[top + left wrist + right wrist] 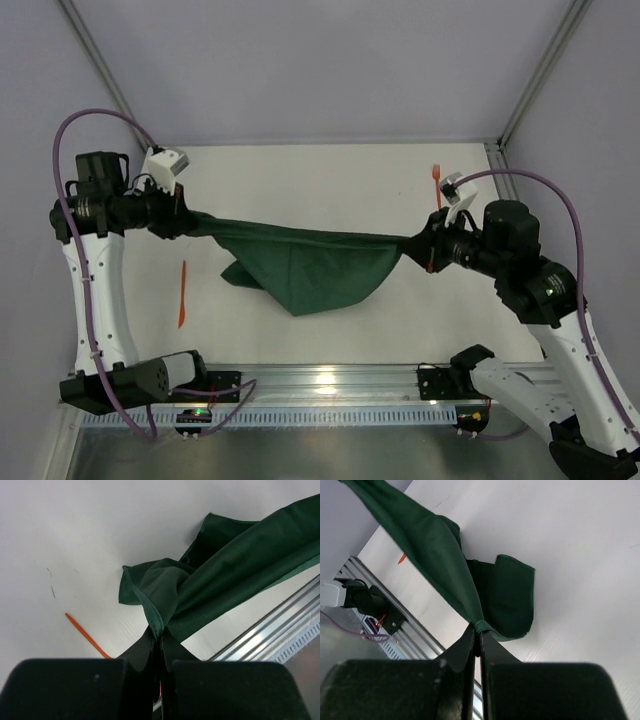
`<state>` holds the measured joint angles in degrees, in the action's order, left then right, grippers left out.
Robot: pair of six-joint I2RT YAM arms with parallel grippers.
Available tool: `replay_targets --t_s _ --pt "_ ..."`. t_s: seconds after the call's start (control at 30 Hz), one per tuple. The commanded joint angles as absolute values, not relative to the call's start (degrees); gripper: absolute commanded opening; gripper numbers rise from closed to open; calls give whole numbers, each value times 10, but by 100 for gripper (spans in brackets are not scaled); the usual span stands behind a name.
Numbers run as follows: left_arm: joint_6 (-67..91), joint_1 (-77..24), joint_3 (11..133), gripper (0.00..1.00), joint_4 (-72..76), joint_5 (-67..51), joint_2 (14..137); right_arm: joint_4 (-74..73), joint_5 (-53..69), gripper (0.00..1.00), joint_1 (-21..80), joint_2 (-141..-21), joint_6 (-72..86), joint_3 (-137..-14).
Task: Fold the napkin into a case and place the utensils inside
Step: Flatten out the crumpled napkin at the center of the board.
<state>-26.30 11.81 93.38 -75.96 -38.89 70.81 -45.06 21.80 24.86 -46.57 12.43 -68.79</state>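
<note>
The dark green napkin hangs stretched between both arms above the table, its middle sagging down to a point. My left gripper is shut on the napkin's left corner. My right gripper is shut on the right corner. One orange utensil lies on the table at the left, under the left arm, and shows as a thin orange stick in the left wrist view. An orange fork lies at the back right, behind the right gripper. No case shape has been formed.
The white table is bounded by a metal rail along the near edge, where both arm bases are bolted. Grey walls and frame posts enclose the back and sides. A purple cable loops over each arm.
</note>
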Motion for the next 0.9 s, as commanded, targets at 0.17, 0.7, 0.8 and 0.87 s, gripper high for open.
replay_targets --t_s 0.17,0.7,0.8,0.87 --pt "-117 124 982 0 -664 -388 789 -276 224 4 184 -689 123 -813" --pt "76 114 1357 0 -444 -374 1008 -119 285 4 51 -1001 230 -1269" --pt "66 115 1319 0 -441 -396 997 -132 269 4 46 -952 186 -1217" --pt "55 115 1274 0 -440 -404 973 -137 260 4 45 -918 168 -1131"
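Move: The left hand holds one napkin corner, with the board's center about 8 cm ahead, 27 cm to its right and 29 cm below. The orange knife lies roughly 7 cm to that hand's left and 2 cm back, also 29 cm down. The right hand grips another corner, with the board's center some 14 cm ahead, 15 cm to its left and 30 cm below; the orange fork is about 28 cm ahead of that hand, 16 cm to its right, at board height. Both hands, still pinching their corners with the napkin's upper edge stretched between them, swing it fast forward over and past the middle of the board, the left by some 19 cm and the right by about 33 cm, the right drawing back about 4 cm at the end. Once well forward they climb roughly 15 cm, both tipping their fingertips up by around 20 degrees and turning a little, the left counter-clockwise and the right clockwise, with the grips kept shut. ##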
